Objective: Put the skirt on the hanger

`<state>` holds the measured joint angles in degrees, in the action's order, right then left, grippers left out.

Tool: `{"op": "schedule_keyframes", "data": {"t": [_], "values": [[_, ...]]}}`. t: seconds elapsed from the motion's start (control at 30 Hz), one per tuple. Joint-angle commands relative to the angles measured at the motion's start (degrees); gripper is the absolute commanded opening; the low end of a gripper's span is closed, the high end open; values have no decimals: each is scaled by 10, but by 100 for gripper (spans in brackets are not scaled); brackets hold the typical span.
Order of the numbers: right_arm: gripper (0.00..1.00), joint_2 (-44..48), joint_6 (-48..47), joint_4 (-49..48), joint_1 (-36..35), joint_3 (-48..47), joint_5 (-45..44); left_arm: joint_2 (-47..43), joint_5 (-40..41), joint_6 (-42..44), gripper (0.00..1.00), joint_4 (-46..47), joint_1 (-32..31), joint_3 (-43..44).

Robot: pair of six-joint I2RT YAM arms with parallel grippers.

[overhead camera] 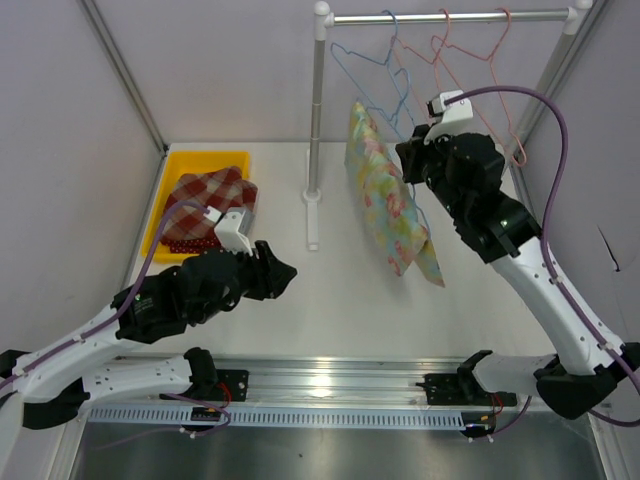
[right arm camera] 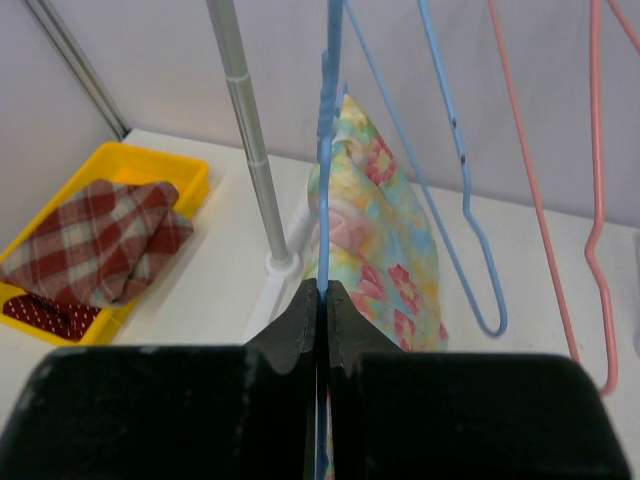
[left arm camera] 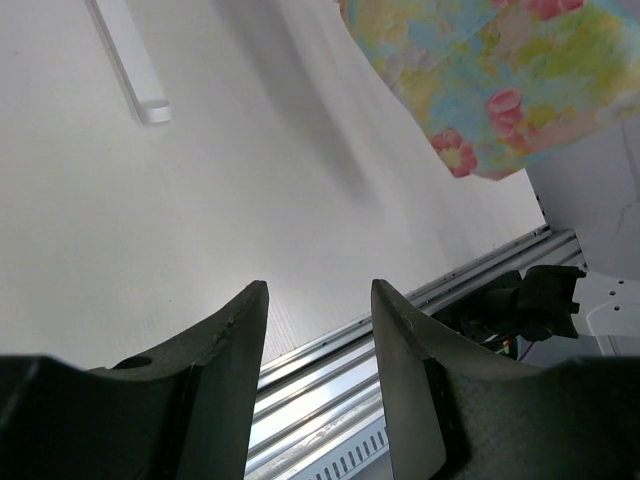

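The floral skirt (overhead camera: 385,200) hangs off the table, draped over a blue hanger (right arm camera: 325,150). My right gripper (right arm camera: 324,285) is shut on that hanger's wire just above the cloth, and the skirt (right arm camera: 385,230) falls away beyond the fingertips. In the top view the right gripper (overhead camera: 408,160) sits at the skirt's upper right, under the rod. My left gripper (overhead camera: 285,268) hovers low over the table to the skirt's left, open with nothing between its fingers (left arm camera: 235,340). The skirt's lower corner (left arm camera: 500,80) shows at the top right of the left wrist view.
A clothes rack stands at the back, with an upright pole (overhead camera: 316,110) and a rod (overhead camera: 450,17) carrying another blue hanger (right arm camera: 470,200) and pink hangers (right arm camera: 595,200). A yellow tray (overhead camera: 200,158) at the left holds a folded plaid cloth (overhead camera: 205,200). A metal rail (overhead camera: 320,380) runs along the near edge.
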<state>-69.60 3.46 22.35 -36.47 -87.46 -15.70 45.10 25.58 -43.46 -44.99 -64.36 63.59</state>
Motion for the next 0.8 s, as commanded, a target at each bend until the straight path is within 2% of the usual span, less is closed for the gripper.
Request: {"op": "schedule_keyframes", "data": {"t": [0.0, 0.33, 0.77], "values": [[0, -27, 18, -51, 37, -77, 120, -5, 16, 9, 51, -8, 3, 28], [0, -125, 33, -74, 57, -192, 150, -9, 11, 1, 51, -10, 3, 19], [0, -252, 28, -132, 78, -314, 125, -34, 15, -9, 51, -28, 3, 6]]}}
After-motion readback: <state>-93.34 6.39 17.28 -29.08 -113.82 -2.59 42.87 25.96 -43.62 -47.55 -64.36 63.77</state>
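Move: The right hand, pinching the blue hanger with the skirt on it, goes for the free stretch of rail about 21 cm ahead, 5 cm to its left and 10 cm above. On that same rail the other blue hanger's hook sits 3 cm right of the free spot, the left post's top some 9 cm left of the spot, and the nearest pink hanger's hook about 9 cm right of the hand. From the left hand, the spot is about 40 cm ahead, 15 cm right and 24 cm up. Carry the hanger and skirt up to the rail with the right gripper, fingers kept shut on the blue wire: first climb, reach forward and ease left in about equal parts, then push mostly forward, some 10 cm forward, 6 cm up and 5 cm left in all. Tip the fingers up slightly and turn them a little counter-clockwise, bringing the hook to the gap between the left post and the hanging blue hanger. ##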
